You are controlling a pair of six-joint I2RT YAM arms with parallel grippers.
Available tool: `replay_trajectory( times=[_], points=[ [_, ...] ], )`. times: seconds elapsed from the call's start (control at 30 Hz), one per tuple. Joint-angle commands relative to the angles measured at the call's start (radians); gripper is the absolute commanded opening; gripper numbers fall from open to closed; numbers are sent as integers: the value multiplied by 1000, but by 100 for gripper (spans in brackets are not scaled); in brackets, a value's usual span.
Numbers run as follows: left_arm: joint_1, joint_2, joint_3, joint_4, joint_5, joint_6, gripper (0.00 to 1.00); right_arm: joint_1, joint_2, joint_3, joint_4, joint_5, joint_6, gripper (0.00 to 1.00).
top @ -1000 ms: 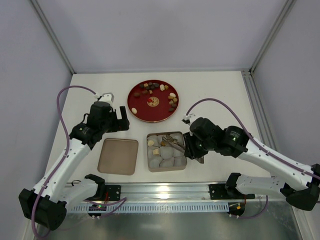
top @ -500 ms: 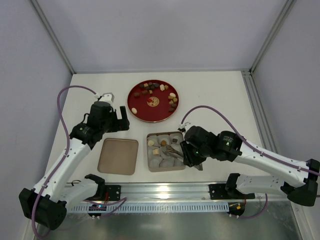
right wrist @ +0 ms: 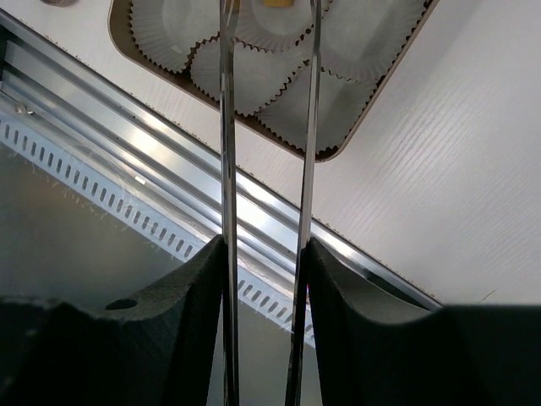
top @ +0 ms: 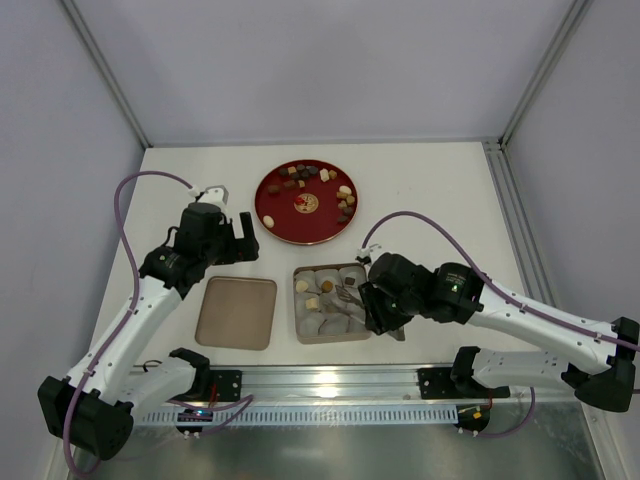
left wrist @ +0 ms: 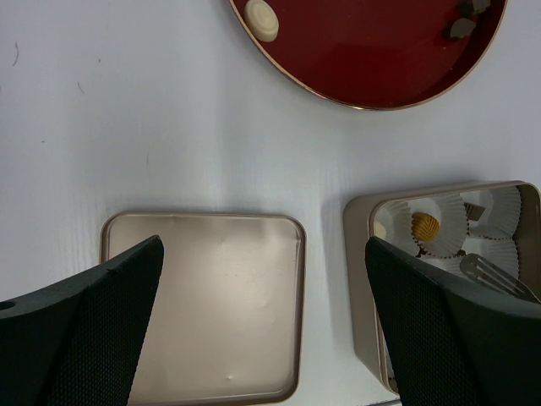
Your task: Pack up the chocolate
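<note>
The chocolate (top: 318, 186) lies as several small dark, tan and cream pieces on a round red plate (top: 276, 222). A few pieces (top: 313, 302) sit in the paper cups of the square tin (top: 297, 322). My right gripper (top: 375, 300) is shut on metal tongs (top: 348, 294), whose tips hang over the tin's middle. In the right wrist view the two tong arms (right wrist: 225, 127) run between my fingers (right wrist: 194, 288) towards the cups (right wrist: 245, 68). My left gripper (top: 222, 240) is open and holds nothing. It hangs above the flat lid (left wrist: 211, 304).
The tan lid (top: 237, 312) lies left of the tin. An aluminium rail (top: 330, 378) runs along the near table edge, just below the tin. In the left wrist view a cream piece (left wrist: 261, 19) sits on the plate's rim side and a tan piece (left wrist: 425, 226) rests in a cup.
The right arm has shifted slightly nearer over the tin, and the tong arms have spread slightly. The left arm has not moved.
</note>
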State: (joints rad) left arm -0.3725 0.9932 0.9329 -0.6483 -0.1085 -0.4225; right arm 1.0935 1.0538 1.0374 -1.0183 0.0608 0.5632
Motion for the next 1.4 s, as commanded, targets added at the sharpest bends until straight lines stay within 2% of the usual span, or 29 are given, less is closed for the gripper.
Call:
replay_trajectory(
  times=[0.0, 0.13, 0.23, 0.33, 0.5, 0.63, 0.83, 1.03, 1.37],
  points=[
    [4, -5, 26, 6, -8, -4, 100, 8, 0, 45, 11, 59, -2, 44],
    [3, -4, 26, 6, -7, -2, 100, -18, 29, 137, -20, 88, -51, 45],
    [4, -4, 27, 4, -7, -4, 100, -95, 66, 194, -5, 50, -127, 45],
    [4, -4, 26, 7, -5, -4, 100, -234, 109, 257, 46, -4, -222, 44],
    [3, 1, 26, 7, 1, -5, 100, -433, 300, 404, 106, -41, -351, 44],
    [4, 4, 26, 9, 4, -5, 100, -538, 460, 539, 126, -47, -390, 43],
    [4, 7, 26, 9, 7, -5, 100, -590, 692, 760, 107, -49, -413, 41],
    [4, 9, 26, 10, 13, -7, 100, -598, 828, 866, 96, -15, -414, 41],
    [3, 9, 27, 12, 15, -5, 100, -603, 916, 925, 73, 0, -408, 40]
  ],
)
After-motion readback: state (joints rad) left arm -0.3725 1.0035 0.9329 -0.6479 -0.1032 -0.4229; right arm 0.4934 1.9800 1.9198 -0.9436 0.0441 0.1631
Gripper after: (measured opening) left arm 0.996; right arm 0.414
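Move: The right hand holds the tongs, their tips down at the box's middle cup, where the middle-cup chocolate lies about 6 cm ahead, 8 cm left and 14 cm below the hand. The chocolates along the plate's right rim lie some 37 cm ahead, 5 cm left and 16 cm below; the plate's gold seal is level with them, about 9 cm farther left. From the left hand, those rim chocolates are roughly 19 cm ahead, 21 cm right and 17 cm below. Still gripping the tongs, the right hand draws their parted tips clear of the box's middle cup, rising about 6 cm while sweeping forward over the box. It then sinks back to its starting height as it eases in over the plate's right side, some 32 cm forward in all, turning about 15 degrees clockwise and tilting the tips a little outward; the fingers keep their opening. ##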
